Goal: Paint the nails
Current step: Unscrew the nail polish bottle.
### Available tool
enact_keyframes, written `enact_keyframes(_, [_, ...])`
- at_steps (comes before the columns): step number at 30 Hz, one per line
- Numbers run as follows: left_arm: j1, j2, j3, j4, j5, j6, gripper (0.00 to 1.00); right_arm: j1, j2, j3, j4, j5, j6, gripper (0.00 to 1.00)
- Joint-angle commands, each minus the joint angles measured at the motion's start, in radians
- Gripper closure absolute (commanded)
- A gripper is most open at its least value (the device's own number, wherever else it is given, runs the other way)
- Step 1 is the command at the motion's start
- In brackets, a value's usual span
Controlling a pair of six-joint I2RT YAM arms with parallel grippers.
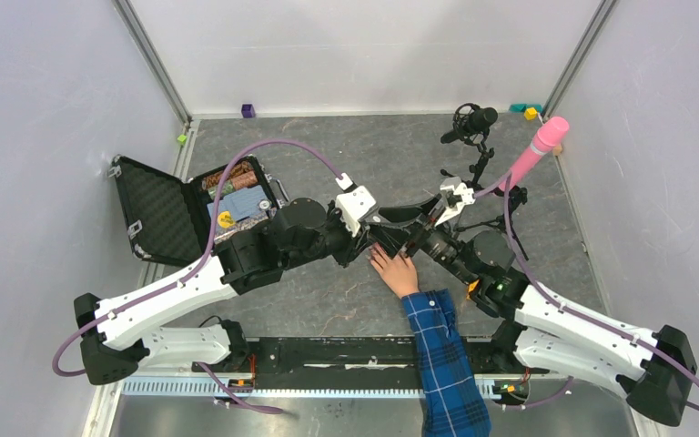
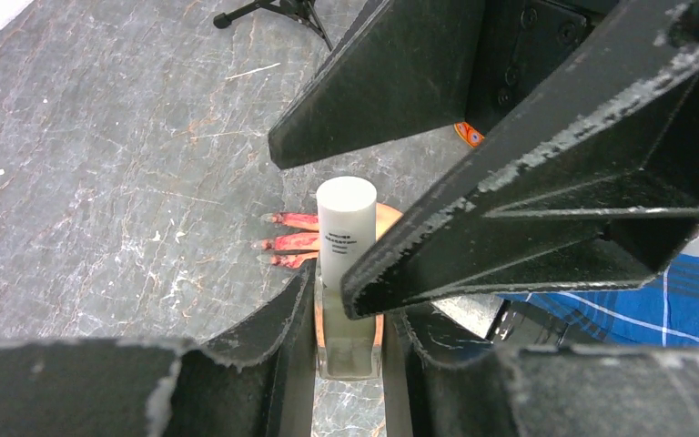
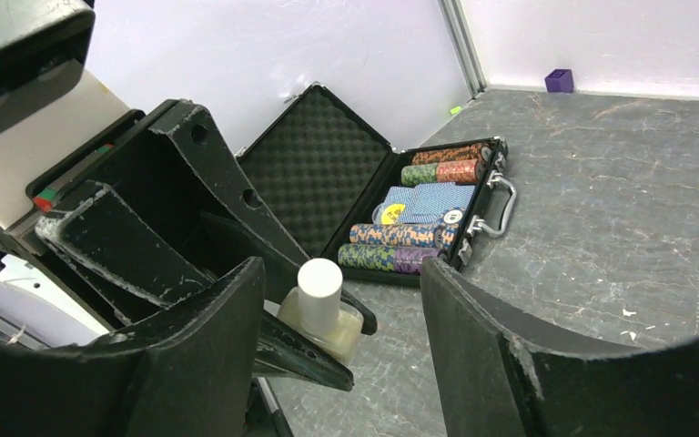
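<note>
A small glass bottle [image 2: 349, 341] with a tall white cap [image 2: 346, 223] stands upright between the fingers of my left gripper [image 2: 350, 314], which is shut on its body. In the right wrist view the same bottle [image 3: 328, 328] shows, with my right gripper [image 3: 341, 273] open and its jaws on either side of the white cap [image 3: 319, 291], apart from it. Below the bottle a pale hand [image 1: 396, 273] with a blue plaid sleeve [image 1: 441, 350] lies flat on the table. Its fingers look red and its nails pale grey. Both grippers meet above the hand, left gripper [image 1: 370, 236] and right gripper [image 1: 419, 242].
An open black case [image 1: 159, 214] of poker chips [image 3: 419, 235] lies at the left. A microphone on a tripod [image 1: 470, 123] and a pink cylinder [image 1: 537, 150] stand at the back right. A purple block [image 1: 248, 110] sits by the back wall.
</note>
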Motion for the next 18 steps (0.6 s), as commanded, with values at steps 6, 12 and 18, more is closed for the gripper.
enact_keyframes(6, [0.006, -0.009, 0.008, 0.025, -0.004, -0.033, 0.98, 0.020, 0.054, 0.061, 0.068, 0.010, 0.019, 0.56])
enact_keyframes(12, [0.007, -0.014, 0.007, 0.022, -0.018, -0.036, 0.91, 0.020, 0.043, 0.063, 0.045, 0.038, 0.011, 1.00])
enact_keyframes(18, [0.016, -0.034, -0.007, 0.035, -0.023, -0.032, 0.09, 0.020, 0.007, 0.041, 0.046, 0.102, 0.019, 1.00])
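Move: The nail polish bottle stands upright in the left fingers, held by its body; its white cap is about 3 cm above the left hand point, 1 cm ahead and 1 cm to the right. From the right hand point that cap is some 2 cm to the left, 1 cm ahead and level, between the open fingers. The human hand lies on the table about 28 cm below the right hand, 2 cm ahead and 3 cm left; from the left hand, it is 2 cm ahead, 6 cm right and 25 cm down. The right hand eases about 1.5 cm to the left onto the white cap while its fingers shut from wide open and pinch it, then backs off about half a centimetre to the right, wrist hardly turning. The left hand keeps its hold on the bottle body almost in place until the right fingers are shut, then opens wide and lets go of the glass, drifting only half a centimetre forward and left. ##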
